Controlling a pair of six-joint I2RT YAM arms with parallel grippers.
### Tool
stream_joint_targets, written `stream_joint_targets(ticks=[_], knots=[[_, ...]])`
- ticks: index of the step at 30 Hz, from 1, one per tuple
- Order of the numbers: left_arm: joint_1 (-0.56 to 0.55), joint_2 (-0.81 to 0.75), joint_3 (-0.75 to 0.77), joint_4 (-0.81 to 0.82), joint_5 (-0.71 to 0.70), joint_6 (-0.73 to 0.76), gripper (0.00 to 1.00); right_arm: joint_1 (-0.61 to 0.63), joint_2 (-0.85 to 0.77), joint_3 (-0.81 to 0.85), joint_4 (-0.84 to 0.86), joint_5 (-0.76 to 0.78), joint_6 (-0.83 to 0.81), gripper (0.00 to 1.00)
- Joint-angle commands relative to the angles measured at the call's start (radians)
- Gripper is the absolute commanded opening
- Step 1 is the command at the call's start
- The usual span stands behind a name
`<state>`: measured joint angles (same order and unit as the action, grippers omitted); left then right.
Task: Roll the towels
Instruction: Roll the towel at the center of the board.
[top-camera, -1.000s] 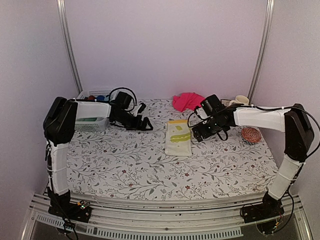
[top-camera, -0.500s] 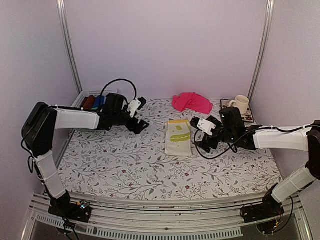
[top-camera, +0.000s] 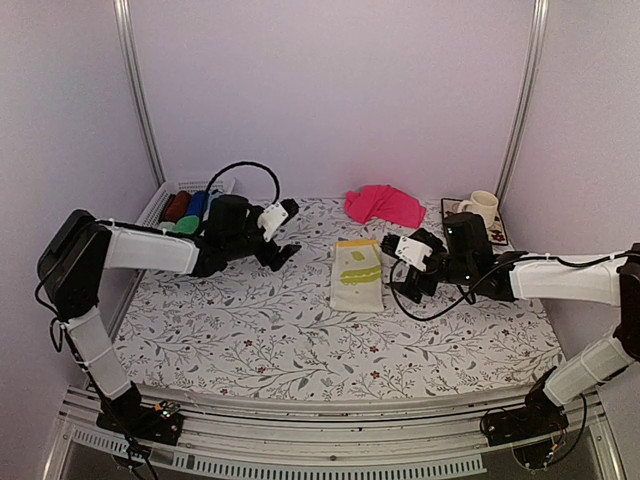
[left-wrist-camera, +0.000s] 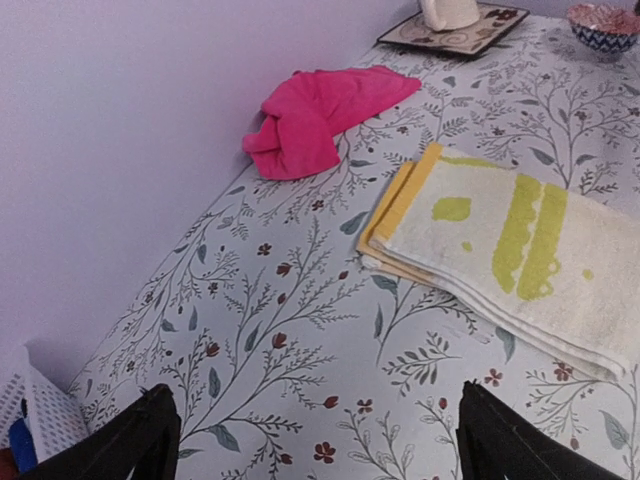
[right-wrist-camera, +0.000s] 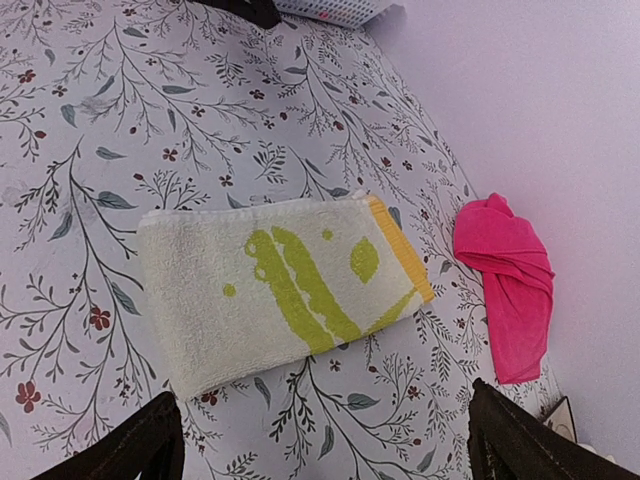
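Note:
The lime-yellow towel (top-camera: 357, 275) lies folded flat mid-table, its orange border toward the back; it also shows in the left wrist view (left-wrist-camera: 500, 250) and the right wrist view (right-wrist-camera: 270, 290). The hot pink towel (top-camera: 383, 204) sits crumpled by the back wall (left-wrist-camera: 320, 115) (right-wrist-camera: 510, 285). My left gripper (top-camera: 288, 232) hovers left of the yellow towel, open and empty (left-wrist-camera: 320, 440). My right gripper (top-camera: 398, 268) is close to that towel's right edge, also open and empty (right-wrist-camera: 325, 445). Neither touches a towel.
A white basket (top-camera: 165, 200) holding rolled cloths stands at the back left. At the back right, a cream mug (top-camera: 482, 207) rests on a patterned tray (left-wrist-camera: 455, 32), with a patterned bowl (left-wrist-camera: 605, 20) beside it. Walls close the table on three sides.
Both arms have risen and stretched out over the table. The left gripper has turned but stayed near the basket; the right gripper now faces the yellow towel from the right. Towels unmoved.

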<state>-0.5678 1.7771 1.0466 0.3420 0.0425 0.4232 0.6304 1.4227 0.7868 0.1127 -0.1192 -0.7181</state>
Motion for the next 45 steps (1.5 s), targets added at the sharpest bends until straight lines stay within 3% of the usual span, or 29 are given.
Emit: stream_joint_targets(ticks=[1, 6, 20, 29, 34, 39, 45], knots=[[-0.036, 0.008, -0.047, 0.131, 0.146, 0.031, 0.97, 0.003, 0.033, 0.035, -0.027, -0.028, 0.035, 0.99], [-0.102, 0.06, 0.016, -0.079, 0.289, 0.167, 0.89, 0.003, 0.038, 0.04, -0.076, -0.066, 0.016, 0.99], [-0.262, 0.089, -0.11, -0.055, 0.249, 0.494, 0.86, 0.003, 0.066, 0.045, -0.045, 0.004, 0.066, 0.99], [-0.291, 0.175, -0.085, 0.021, 0.085, 0.56, 0.76, 0.003, 0.025, 0.039, -0.075, 0.015, 0.131, 0.99], [-0.3, 0.275, -0.015, -0.009, 0.02, 0.553, 0.67, 0.003, 0.008, 0.048, -0.093, 0.02, 0.155, 0.99], [-0.31, 0.319, 0.024, -0.03, -0.003, 0.55, 0.64, 0.004, -0.012, 0.053, -0.116, 0.02, 0.177, 0.99], [-0.314, 0.312, 0.001, -0.036, 0.002, 0.58, 0.48, 0.003, -0.02, 0.049, -0.118, 0.02, 0.195, 0.99]])
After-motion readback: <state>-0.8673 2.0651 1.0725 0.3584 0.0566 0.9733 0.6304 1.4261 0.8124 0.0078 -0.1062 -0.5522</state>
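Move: Back and to the right of the left hand lies the folded white-green towel's near left corner, its end nearest the robot: about 10 cm back, 12 cm right and 15 cm below. The towel's middle is level with this hand, roughly 17 cm right. The pink towel lies some 25 cm ahead and 23 cm right, the basket about 17 cm ahead and 22 cm left. From the right hand the corner is level, about 12 cm left and 15 cm below. Swinging back and right while sinking, the left hand ends about 13 cm lower at the folded towel's near left corner, easing forward some 3 cm after overshooting back. It turns clockwise about 30 degrees, rolls its left side up, and narrows its fingers from wide open to about half, around the corner's edge. The right hand, still wide open, dips under 3 cm and partly rises again. ##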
